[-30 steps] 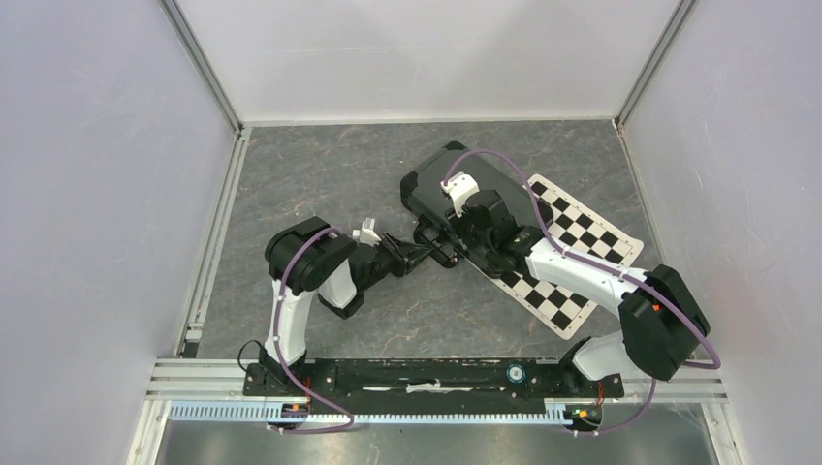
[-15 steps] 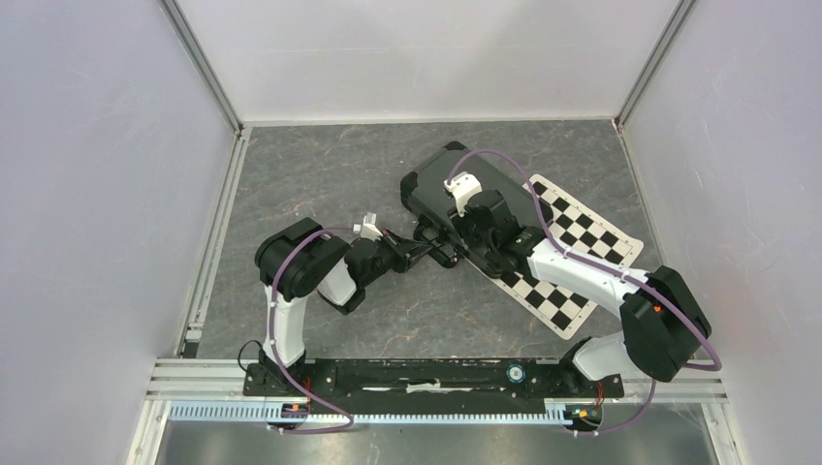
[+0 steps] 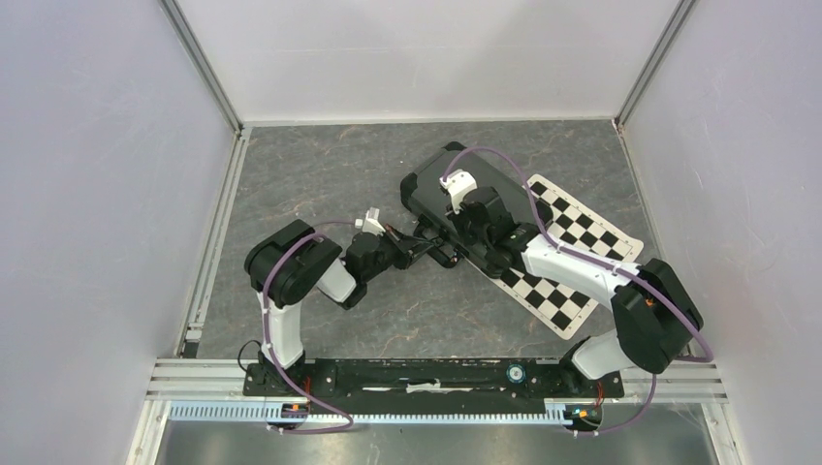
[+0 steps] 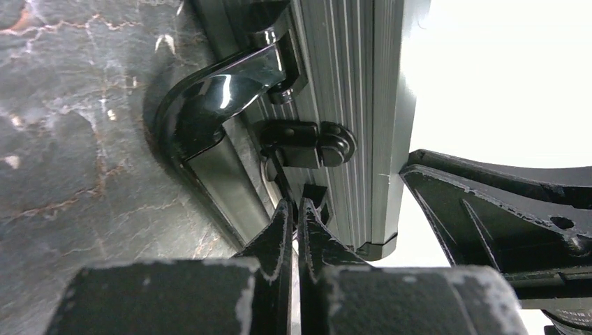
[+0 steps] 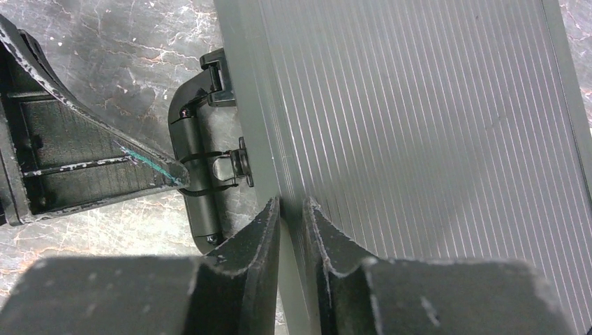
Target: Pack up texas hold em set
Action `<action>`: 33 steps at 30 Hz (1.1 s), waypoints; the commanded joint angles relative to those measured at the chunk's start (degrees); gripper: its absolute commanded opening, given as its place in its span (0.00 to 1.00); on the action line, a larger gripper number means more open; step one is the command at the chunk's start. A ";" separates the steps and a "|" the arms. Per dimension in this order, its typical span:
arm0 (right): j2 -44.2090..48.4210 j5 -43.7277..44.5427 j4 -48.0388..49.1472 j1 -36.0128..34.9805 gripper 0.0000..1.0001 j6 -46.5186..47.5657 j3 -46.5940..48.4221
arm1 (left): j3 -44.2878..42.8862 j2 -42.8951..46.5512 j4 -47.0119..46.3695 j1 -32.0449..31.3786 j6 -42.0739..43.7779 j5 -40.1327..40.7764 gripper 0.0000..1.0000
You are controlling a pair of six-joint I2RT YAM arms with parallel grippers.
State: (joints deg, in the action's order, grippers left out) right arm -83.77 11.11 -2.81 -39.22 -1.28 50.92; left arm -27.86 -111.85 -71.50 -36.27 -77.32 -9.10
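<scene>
The black case (image 3: 424, 191) lies shut on the table, its ribbed lid (image 5: 419, 118) filling the right wrist view. Chips, cards and dice are out of view. My left gripper (image 3: 438, 250) reaches the case's front side, and its shut tips (image 4: 297, 206) sit just under the small black latch (image 4: 307, 143) beside the curved handle (image 4: 209, 91). My right gripper (image 5: 292, 206) is down on the lid's front edge next to the handle (image 5: 202, 202). Its jaws stand a narrow gap apart with only the lid's edge seen between them.
A black-and-white checkered mat (image 3: 582, 232) lies under the case's right end and spreads toward the right wall. White walls and metal rails enclose the grey stone-pattern table (image 3: 320, 174). The two grippers are close together at the handle.
The left jaws have closed at the latch while the left elbow swung left and back. The right jaws have narrowed, and the right wrist shifted slightly up and left on the lid.
</scene>
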 commanded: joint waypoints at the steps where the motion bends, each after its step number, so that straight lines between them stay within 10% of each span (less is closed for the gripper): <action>1: -2.53 -0.56 -3.59 0.64 0.21 -0.83 0.60 | -3.66 2.66 -0.98 -0.56 4.93 0.17 0.06; 10: -2.55 -0.74 -3.87 0.80 0.21 -0.84 0.72 | -6.23 -0.17 -2.27 -0.75 5.43 -0.48 0.19; 11: -2.59 -0.70 -3.89 0.81 0.21 -0.83 0.74 | -6.58 -0.20 -1.72 -0.73 16.24 -0.52 0.20; 12: -2.59 -0.79 -3.92 0.81 0.21 -0.88 0.68 | -7.01 -0.20 -0.97 -0.80 6.25 -0.61 0.21; 26: -2.78 -1.67 -3.73 1.10 0.20 -0.71 0.78 | -7.37 -0.12 0.58 -1.08 7.97 -0.14 0.23; 33: -5.29 -4.95 -4.38 1.10 0.48 0.27 2.17 | -5.09 0.86 4.28 -1.18 8.87 2.33 0.25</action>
State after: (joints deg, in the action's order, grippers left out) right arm -85.38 8.36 -2.26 -38.61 -1.13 52.12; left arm -34.30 -111.96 -68.31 -37.10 -71.61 -9.08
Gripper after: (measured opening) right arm 0.463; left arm 0.243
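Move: The left hand's nearly shut tips are just short of the latch on the closed case's handle side: it sits about 3 cm ahead and 3 cm to their right, some 1 cm higher. The carry handle's middle lies right under these tips, about 3 cm down, and the case's middle is roughly 10 cm ahead and 9 cm right, near their height. From the right hand, at the lid's near edge, the latch is level ahead, about 4 cm left and 3 cm lower. Up, forward and to the right goes the left hand, about 4 cm in all, from above the handle towards the case's latch; the nearly shut fingers part to about a quarter open, releasing the thin black cord, and tip up some 5 to 10 degrees before the hand sinks back about 1 cm, tips close at the latch. The right hand stays at the lid's near edge, only spreading its fingers wider at the end. ##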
